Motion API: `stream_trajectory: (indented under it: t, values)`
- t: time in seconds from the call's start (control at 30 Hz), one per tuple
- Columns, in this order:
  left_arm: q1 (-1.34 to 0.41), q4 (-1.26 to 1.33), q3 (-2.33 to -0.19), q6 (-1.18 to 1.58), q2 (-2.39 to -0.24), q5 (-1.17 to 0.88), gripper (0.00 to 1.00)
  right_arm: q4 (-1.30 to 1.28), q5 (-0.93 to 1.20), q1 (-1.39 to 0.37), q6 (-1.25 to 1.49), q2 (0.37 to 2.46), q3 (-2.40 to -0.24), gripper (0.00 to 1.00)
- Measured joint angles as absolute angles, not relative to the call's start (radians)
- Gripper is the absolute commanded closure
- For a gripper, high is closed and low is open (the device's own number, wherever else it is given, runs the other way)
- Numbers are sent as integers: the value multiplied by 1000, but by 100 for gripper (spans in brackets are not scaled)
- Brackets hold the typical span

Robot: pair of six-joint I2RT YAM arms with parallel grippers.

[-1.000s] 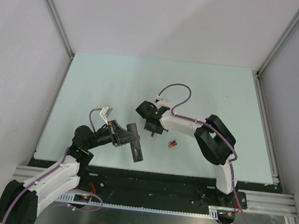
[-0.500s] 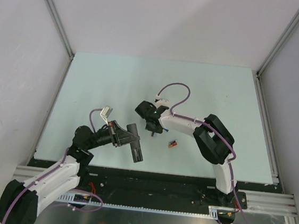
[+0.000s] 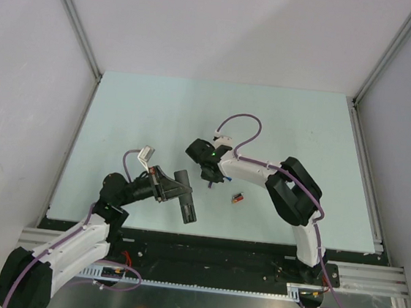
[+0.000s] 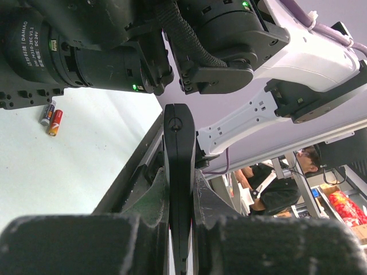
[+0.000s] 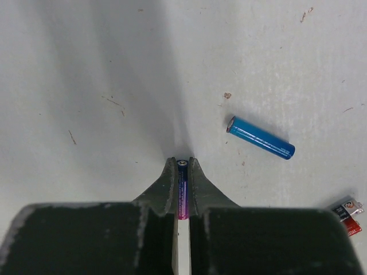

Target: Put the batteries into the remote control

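Observation:
The black remote control stands edge-on between the fingers of my left gripper, which is shut on it just above the table's near edge. To its right, my right gripper points down at the table and is shut on a blue-purple battery that lies along its fingers. A second blue battery lies loose on the table a little to the right. A red-orange battery lies with a grey one further right, beside the right arm.
The right arm's wrist hangs close above and beyond the remote. The pale table stretches back to grey walls. A black rail runs along the near edge.
The right gripper's jaws have closed onto the blue-purple battery and the wrist has shifted slightly. The left arm and the remote have not moved.

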State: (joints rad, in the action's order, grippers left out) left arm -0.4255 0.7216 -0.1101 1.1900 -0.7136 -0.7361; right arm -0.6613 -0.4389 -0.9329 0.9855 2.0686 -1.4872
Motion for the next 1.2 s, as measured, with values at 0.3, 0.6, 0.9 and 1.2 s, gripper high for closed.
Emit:
stream_trajectory:
  t: [0.3, 0.6, 0.9, 1.2]
  values:
    - [-426, 722, -110, 1198, -714, -733, 100, -661, -440, -925, 982, 2045, -1467, 100]
    - [-426, 715, -199, 1206, -807, -679, 100, -616, -566, -962, 810, 1533, -1272, 100]
    - [-443, 721, -355, 1204, -1003, -648, 100, -477, -621, -1143, 606, 1254, -1148, 100]
    - [-473, 717, -423, 1209, -1136, -622, 100, -299, -622, -1217, 500, 1163, -1029, 100]
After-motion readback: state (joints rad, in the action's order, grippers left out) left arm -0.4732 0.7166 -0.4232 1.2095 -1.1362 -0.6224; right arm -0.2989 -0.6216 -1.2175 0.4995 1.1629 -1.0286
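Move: The remote, in the left gripper, hangs about 18 cm above the right fingers, some 13 cm back and 8 cm to their left. Close by on the table, the blue battery lies about 3 cm ahead and 6 cm right of those fingers, and the red-and-silver battery pair about 4 cm back and 11 cm right. From the left gripper, the purple battery pinched in the right one is roughly 12 cm ahead, 8 cm right and 19 cm below. Keep the purple battery pinched and lift the right gripper off the table by about 23 cm, easing right first, then drawing back some 9 cm to the remote while tipping its fingers up towards forward and turning them counter-clockwise. Bring the left gripper, still gripping the remote, about 8 cm forward, some 4 cm right and slightly up to meet the battery. ##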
